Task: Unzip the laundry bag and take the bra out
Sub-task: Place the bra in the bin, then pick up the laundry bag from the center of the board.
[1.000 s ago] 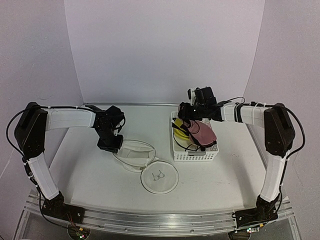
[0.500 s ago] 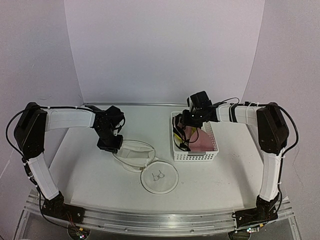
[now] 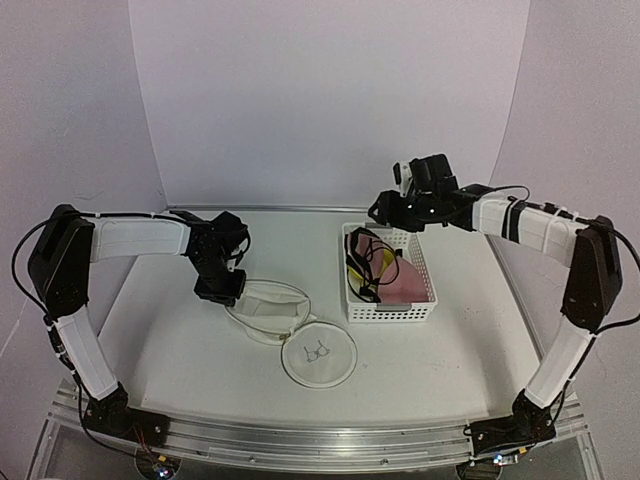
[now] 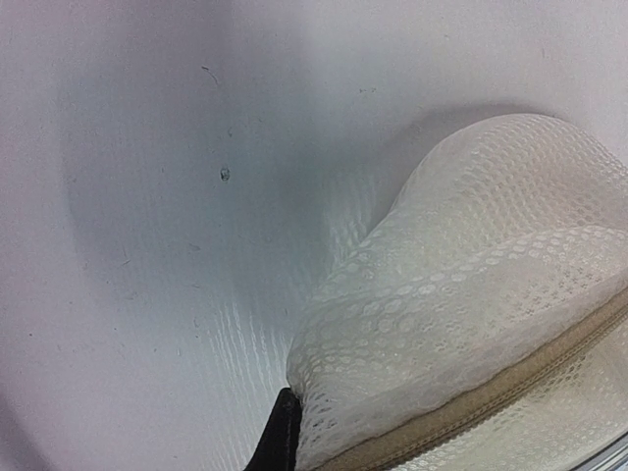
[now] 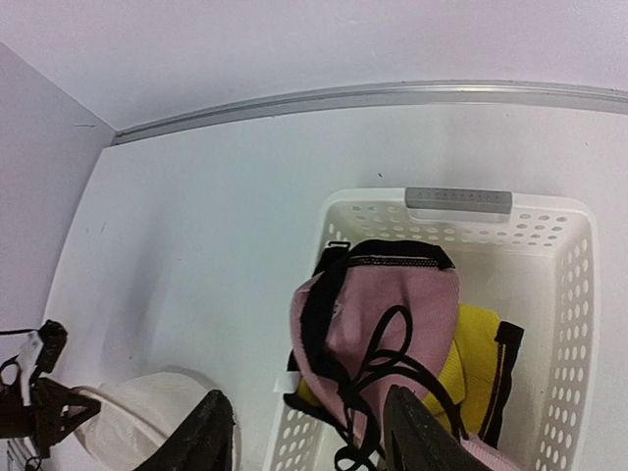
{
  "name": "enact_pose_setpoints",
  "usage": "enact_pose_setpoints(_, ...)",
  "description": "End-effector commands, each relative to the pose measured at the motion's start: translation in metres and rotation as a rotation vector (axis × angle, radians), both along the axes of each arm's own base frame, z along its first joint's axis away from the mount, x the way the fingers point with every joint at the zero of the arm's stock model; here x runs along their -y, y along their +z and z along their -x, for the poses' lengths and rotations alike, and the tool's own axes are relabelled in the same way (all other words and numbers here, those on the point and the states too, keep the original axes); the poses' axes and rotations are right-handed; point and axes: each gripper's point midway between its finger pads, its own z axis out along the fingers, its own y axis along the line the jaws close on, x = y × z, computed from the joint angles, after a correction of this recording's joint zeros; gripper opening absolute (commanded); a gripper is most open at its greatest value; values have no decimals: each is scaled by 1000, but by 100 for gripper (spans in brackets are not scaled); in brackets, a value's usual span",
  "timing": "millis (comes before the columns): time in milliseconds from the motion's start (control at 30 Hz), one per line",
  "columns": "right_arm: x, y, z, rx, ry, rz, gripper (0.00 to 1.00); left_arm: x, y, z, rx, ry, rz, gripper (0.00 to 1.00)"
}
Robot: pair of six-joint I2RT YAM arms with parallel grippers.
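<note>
The laundry bag lies unzipped left of the middle of the table, with its round face bearing the bra drawing flopped toward the front. My left gripper is shut on the bag's left mesh edge; one black fingertip shows under the mesh. The bra, pink and yellow with black straps, lies in the white basket. My right gripper hovers open and empty above the basket's far end. In the right wrist view the bra lies below the spread fingers.
The white perforated basket stands right of the middle, close to the bag's right side. The back wall's metal edge runs just behind the basket. The bag's mesh shows at the lower left of the right wrist view.
The right gripper lowered the bra into the basket, let go of it, then rose and drew back toward the far right. The left gripper and bag have not moved.
</note>
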Motion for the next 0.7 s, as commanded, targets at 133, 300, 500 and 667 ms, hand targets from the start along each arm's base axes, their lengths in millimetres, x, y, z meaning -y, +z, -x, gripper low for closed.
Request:
enact_pose_setpoints(133,-16,25,75,-33,176,-113,56,5,8,-6,16,12,24,0)
enact_pose_setpoints(300,-32,11,123,-79,223,-116,57,10,5,-5,-5,10,45,0)
enact_pose_setpoints(500,-41,-40,176,-195,259,-125,58,13,-8,1,-38,8,56,0)
enact_pose_setpoints(667,-35,-87,205,-272,254,-106,59,14,-15,5,-47,6,52,0)
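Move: The mesh bag's lid, the round one with the bra print, lies about 24 cm back from the right hand, some 12 cm to its left and 19 cm below. The bin with the bra already in it sits under the right hand, centred about 5 cm back and 4 cm to the right, 16 cm down; the open mesh bag lies about 12 cm back, 22 cm left and 17 cm down. From the left hand the lid is about 10 cm back, 18 cm right and 5 cm below. The empty right hand leaves the bin and swings back about 20 cm towards the bag's lid, rising a couple of centimetres at first, then sinking to end roughly 8 cm lower and a few centimetres farther left, its fingers still half open while the wrist tips some 15 degrees farther down and turns about as much counter-clockwise. Meanwhile the left hand keeps its shut fingers on the mesh bag's rim and eases about 1 cm down and slightly to the right. ##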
